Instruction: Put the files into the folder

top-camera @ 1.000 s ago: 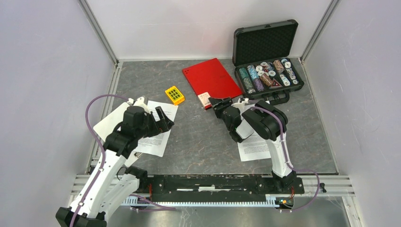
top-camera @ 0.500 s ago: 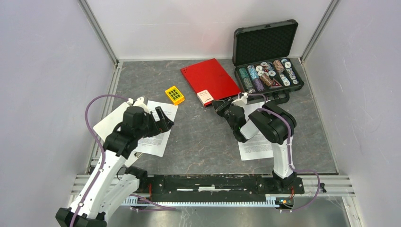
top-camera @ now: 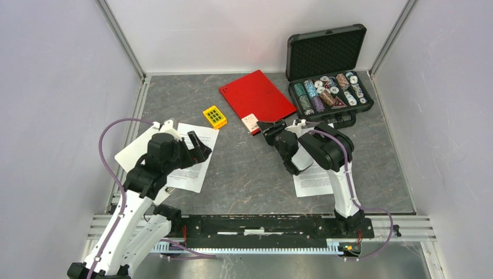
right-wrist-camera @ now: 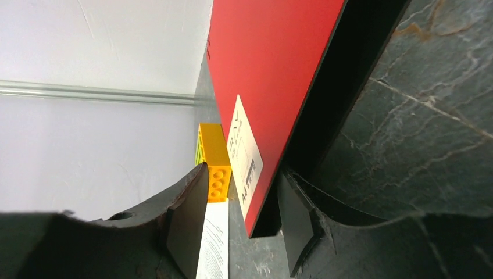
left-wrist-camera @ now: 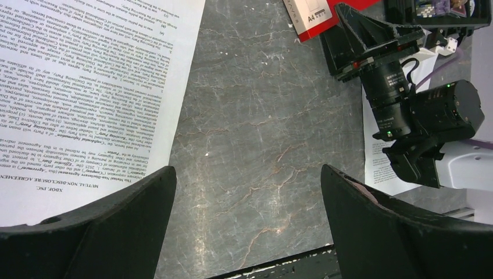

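Observation:
The red folder lies closed at the back middle, its white label at the near corner. My right gripper is open at that corner. In the right wrist view the red cover stands between the fingers, with a gap on the label side and the black underside close to the other finger. One file lies under my left arm and another file under my right arm. My left gripper hangs open over bare table beside the left file, holding nothing.
An open black case of poker chips stands right of the folder. A yellow block sits left of the folder. A white clipboard lies under the left file. Walls close in on both sides.
The right gripper closed a little at the folder's corner. The folder slid a little to the left. The left arm drew back slightly.

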{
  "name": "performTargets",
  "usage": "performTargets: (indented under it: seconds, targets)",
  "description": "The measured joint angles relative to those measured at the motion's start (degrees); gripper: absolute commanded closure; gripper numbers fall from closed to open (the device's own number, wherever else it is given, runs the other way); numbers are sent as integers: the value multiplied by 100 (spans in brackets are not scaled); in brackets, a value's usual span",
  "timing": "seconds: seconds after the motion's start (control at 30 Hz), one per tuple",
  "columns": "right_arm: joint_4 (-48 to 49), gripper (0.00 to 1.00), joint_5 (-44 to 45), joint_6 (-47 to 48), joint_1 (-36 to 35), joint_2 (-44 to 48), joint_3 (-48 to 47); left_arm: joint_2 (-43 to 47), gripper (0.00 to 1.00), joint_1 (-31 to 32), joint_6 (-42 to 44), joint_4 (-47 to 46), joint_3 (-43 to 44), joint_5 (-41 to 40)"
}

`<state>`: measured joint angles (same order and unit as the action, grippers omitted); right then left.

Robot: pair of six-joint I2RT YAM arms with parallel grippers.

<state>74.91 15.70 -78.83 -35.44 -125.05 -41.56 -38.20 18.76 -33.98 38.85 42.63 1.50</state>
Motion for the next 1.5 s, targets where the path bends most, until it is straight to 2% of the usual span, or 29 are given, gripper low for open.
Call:
performTargets:
  seconds: [0.13,0.2,0.4,0.6,1.17,1.5]
  targets:
    - [9,48,66,-188,0,-133,-188,-2,0,0,0,0,-13,0]
    - [15,52,101,-216,0,-192,-269,-11,0,0,0,2,-20,2]
    - [17,82,111,-118,26,-404,-470,-44,0,0,0,2,-24,2]
    - [83,100,96,304,33,-323,-483,-94,0,0,0,2,-28,2]
    - [-181,100,254,986,33,1458,317,-125,0,2,0,0,-28,-20]
    - [-608,100,273,1512,-85,3296,1812,-457,0,0,0,-9,-31,-9]
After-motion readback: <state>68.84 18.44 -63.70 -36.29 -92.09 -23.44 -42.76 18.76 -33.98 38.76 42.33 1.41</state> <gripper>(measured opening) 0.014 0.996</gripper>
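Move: The right gripper, half open, stands at the folder's near-right edge; the folder's middle is about 13 cm ahead and 2 cm left, 1 cm lower. Its white label lies some 4 cm left and 2 cm ahead, the yellow block about 20 cm left and 5 cm ahead, and the right-hand sheet roughly 18 cm right and 14 cm back, 3 cm below. For the left gripper, the folder's middle is about 33 cm ahead, 27 cm right and 16 cm down. Ease the right gripper about 2 cm forward over the folder's edge beside the label and shut the fingers fully, pinching that thin red edge. Keeping the pinch, lift about 10 cm, then draw back and to the right for the last part of the rise, letting the fingers tip up some 10 degrees. ##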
